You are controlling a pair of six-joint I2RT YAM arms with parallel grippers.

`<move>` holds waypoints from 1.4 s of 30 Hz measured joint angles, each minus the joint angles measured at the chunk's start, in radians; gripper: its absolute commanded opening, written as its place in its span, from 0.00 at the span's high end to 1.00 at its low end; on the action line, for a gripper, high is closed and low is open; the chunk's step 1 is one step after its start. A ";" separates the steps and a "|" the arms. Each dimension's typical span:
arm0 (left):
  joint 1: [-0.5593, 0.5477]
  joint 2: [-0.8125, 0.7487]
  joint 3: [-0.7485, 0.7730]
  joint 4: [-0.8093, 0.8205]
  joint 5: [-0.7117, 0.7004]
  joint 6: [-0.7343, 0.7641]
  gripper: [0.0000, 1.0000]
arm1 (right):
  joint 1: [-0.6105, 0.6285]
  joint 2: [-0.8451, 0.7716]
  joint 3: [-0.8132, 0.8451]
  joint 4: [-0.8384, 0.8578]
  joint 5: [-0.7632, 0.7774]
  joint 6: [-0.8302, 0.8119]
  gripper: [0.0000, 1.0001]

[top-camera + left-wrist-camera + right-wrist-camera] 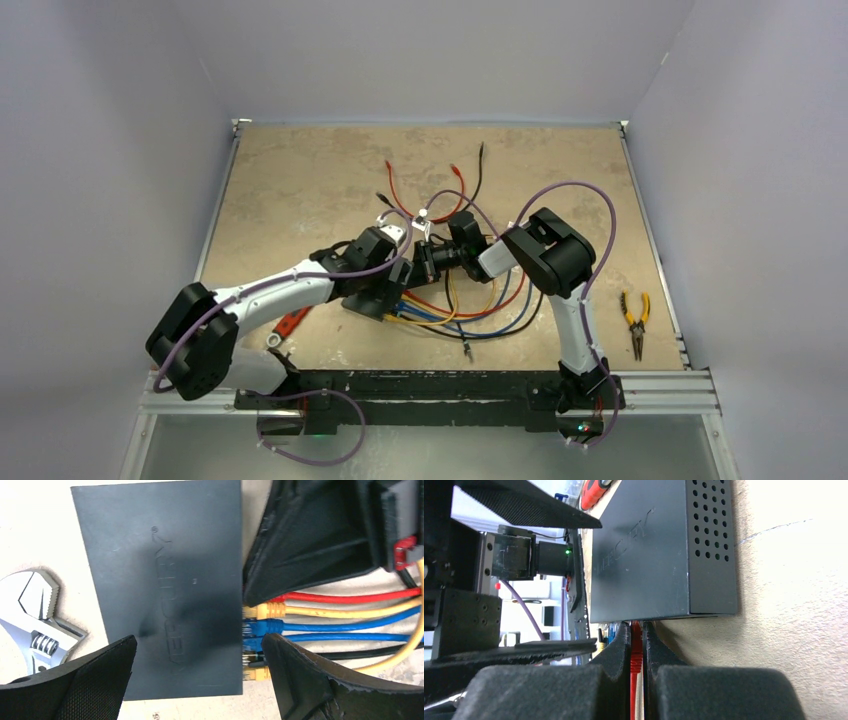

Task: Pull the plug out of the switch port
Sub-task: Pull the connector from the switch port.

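The switch (165, 580) is a flat matte black box lying on the table, with several cables plugged along one edge: red, yellow, two blue, black and yellow. My left gripper (199, 645) is open with its fingers on either side of the switch's width; in the top view (385, 285) it covers most of the box. My right gripper (636, 627) is shut on the red plug (636, 647) right at the port edge of the switch (649, 555). In the top view the right gripper (428, 262) meets the left one.
An adjustable wrench (35, 620) lies beside the switch's left side. Yellow-handled pliers (634, 320) lie at the right. Loose red and black jumper wires (440, 180) lie behind the grippers. The plugged cables (470, 315) loop toward the near edge.
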 measured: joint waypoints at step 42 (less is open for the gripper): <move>-0.122 0.073 0.034 -0.020 -0.175 -0.069 0.51 | 0.001 -0.005 0.000 -0.023 0.010 -0.017 1.00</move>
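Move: My open left hand hangs over the port side of the switch: the switch's middle is about 3 cm ahead, 2 cm left and 3 cm below. The red plug lies some 2 cm ahead and 6 cm right, the blue plugs level and about 5 cm right, and the wrench head 3 cm ahead, 12 cm left. My right fingers already grip the red plug, its middle about 1 cm left of them, with the switch's middle 8 cm left. I bob my left hand up about 1.5 cm with a slight shift right, then sink it a good 2 cm onto the port-side part of the switch, rolling its left side up some 8 degrees. As it settles, the fingers narrow from wide open to a little over half, one over the lid, the other by the port edge near the blue plugs. My right hand stays put, keeping its pinch on the red plug. ##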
